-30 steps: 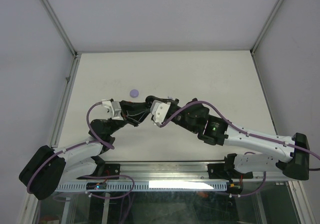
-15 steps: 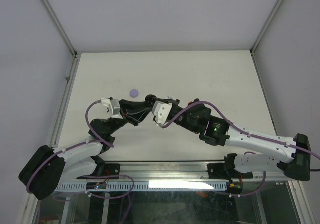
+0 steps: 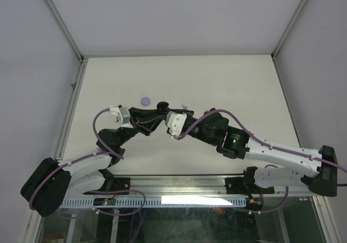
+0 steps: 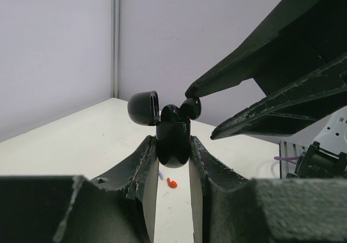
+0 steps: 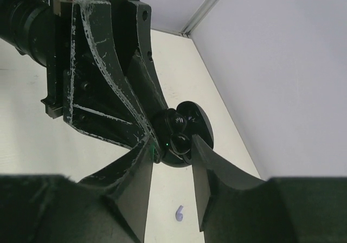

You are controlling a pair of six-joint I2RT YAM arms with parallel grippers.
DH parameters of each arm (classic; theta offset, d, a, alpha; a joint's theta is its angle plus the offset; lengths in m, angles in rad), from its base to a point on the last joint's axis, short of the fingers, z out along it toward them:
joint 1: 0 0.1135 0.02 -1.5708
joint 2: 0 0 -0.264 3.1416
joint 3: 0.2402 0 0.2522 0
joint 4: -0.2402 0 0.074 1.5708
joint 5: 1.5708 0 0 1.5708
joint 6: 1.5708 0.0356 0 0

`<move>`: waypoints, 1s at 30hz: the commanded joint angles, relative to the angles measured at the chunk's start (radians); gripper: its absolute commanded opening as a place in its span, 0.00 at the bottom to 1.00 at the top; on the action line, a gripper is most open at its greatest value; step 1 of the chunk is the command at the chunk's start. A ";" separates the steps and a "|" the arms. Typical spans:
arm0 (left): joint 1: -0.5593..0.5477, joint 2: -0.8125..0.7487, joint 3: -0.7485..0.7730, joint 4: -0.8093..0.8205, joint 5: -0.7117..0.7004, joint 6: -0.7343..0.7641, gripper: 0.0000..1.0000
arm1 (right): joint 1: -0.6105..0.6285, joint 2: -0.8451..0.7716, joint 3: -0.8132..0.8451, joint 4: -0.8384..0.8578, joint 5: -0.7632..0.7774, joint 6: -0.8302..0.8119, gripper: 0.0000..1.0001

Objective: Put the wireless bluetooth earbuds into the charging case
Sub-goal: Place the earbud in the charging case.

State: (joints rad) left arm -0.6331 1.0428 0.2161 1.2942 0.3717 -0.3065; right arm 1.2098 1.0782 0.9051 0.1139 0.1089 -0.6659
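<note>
The black charging case is pinched between the fingers of my left gripper, held above the table with its lid flipped open. Two black earbuds sit in its wells; one shows on top of the case. My right gripper straddles the case top, jaws apart, one fingertip just over that bud. From above, both grippers meet at the case. On the table lie a red earbud and a lilac earbud.
A round lilac case lies on the white table, left of the grippers. A lilac bud rests just right of them. Grey walls and metal rails enclose the table.
My right gripper's jaws have parted from nearly shut. Both grippers with the case have stayed almost in place.
</note>
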 commanded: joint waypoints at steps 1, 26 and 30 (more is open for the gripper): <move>0.008 -0.018 -0.001 0.096 0.004 0.015 0.00 | 0.006 -0.010 0.044 -0.034 0.026 0.055 0.38; 0.007 0.015 -0.016 0.122 0.015 0.060 0.00 | -0.044 -0.020 0.164 -0.138 0.157 0.380 0.71; 0.007 0.012 -0.015 0.122 0.022 0.060 0.00 | -0.068 0.008 0.170 -0.113 0.196 0.420 0.71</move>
State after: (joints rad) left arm -0.6331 1.0588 0.1989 1.3411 0.3744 -0.2501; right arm 1.1603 1.0653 1.0241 -0.0433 0.2588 -0.3199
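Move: The black earbud my right fingers have just set into the charging case is almost between my right fingertips, about 1 cm forward and 1 cm left. The case's middle is about 2 cm forward, 1 cm left and 1 cm below. The lilac earbud is on the table about 7 cm forward and 8 cm right; the lilac disc is 9 cm forward and 12 cm left, both some 25 cm down. My left hand grips the case, its middle 1 cm ahead, 1 cm right and 1 cm above that hand point. I open my right fingers wide to free the earbud, dipping about 1 cm as they spread. Then I draw the hand off the case, about 3 cm right and 2 cm forward, rising 3 cm from the low point. The wrist rolls some 15 degrees and swings clockwise. My left hand keeps its grip and holds the case nearly still. ##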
